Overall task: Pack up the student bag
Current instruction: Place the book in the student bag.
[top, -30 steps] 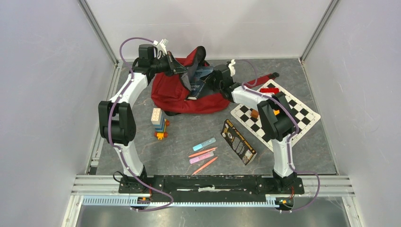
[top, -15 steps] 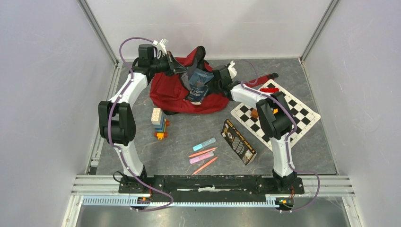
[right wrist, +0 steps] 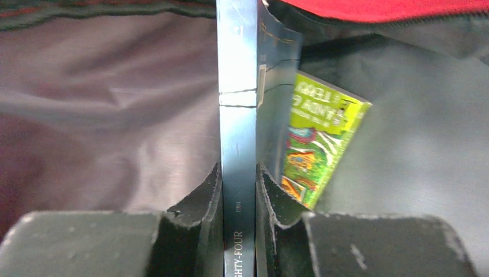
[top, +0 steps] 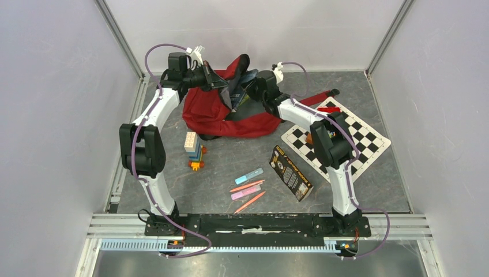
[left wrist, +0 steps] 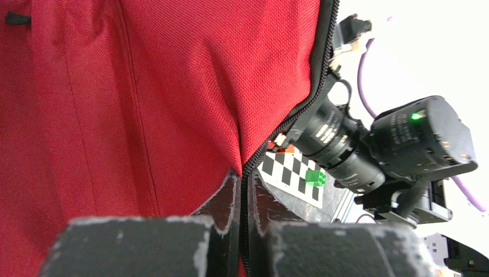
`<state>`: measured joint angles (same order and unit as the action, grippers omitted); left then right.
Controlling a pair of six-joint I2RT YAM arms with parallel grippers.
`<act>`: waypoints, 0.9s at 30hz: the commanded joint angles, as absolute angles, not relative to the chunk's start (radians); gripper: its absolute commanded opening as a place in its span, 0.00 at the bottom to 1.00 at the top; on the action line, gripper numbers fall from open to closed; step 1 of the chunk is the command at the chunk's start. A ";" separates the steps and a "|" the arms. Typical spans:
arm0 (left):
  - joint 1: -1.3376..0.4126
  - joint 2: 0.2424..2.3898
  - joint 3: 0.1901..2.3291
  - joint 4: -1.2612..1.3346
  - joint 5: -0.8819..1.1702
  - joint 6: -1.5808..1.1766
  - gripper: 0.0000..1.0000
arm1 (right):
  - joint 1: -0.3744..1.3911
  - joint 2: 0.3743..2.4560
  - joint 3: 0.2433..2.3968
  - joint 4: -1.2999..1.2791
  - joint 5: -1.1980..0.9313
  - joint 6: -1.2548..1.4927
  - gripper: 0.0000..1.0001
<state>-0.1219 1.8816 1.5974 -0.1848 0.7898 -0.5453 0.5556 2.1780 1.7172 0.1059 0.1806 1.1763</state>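
Note:
The student bag (top: 207,112), dark red, lies at the back middle of the table. My left gripper (top: 222,86) is shut on the zip edge of the bag's opening and holds it lifted. The left wrist view shows the fingers (left wrist: 247,190) pinching the black zip beside red fabric (left wrist: 144,104). My right gripper (top: 249,92) reaches into the opening. It (right wrist: 238,184) is shut on the spine of a dark blue book (right wrist: 237,86) standing upright against the dark lining (right wrist: 104,104). A green-covered book (right wrist: 314,144) leans inside the bag behind it.
A chessboard (top: 346,135) lies right of the bag with a small red box (top: 328,109) and an orange piece (top: 310,138) on it. A black box (top: 292,173), several pens and markers (top: 248,186) and a toy brick stack (top: 194,150) lie nearer the arm bases.
My right gripper has moved the blue book further back into the bag's opening; the cover that showed half a second ago is now mostly hidden. The left gripper has kept its hold.

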 commanded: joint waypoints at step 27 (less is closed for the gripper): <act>-0.159 1.848 1.647 -0.141 0.830 -0.586 0.02 | 0.602 2.441 1.967 0.258 0.002 1.081 0.00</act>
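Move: Below the right hand, which already holds the dark blue book by its spine, the middle of the student bag's open inside lies about 15 cm down, 3 cm back and 3 cm to the right. In it, the green book is some 13 cm below, 2 cm back and 2 cm to the right. The left hand's grip on the bag flap is level ahead, about 7 cm left and 5 cm up. From the left hand, the bag's inside is roughly 9 cm right, 2 cm back and 20 cm down. Lowering the blue book into the open bag, the right hand sinks about 9 cm, easing slightly back and right and tipping down some 10 degrees. Near the bottom it swings about 6 cm left and some 3 cm forward, towards the raised flap, while the tip comes mostly back out. Its fingers keep the spine pinched; the left hand still holds the flap up. ##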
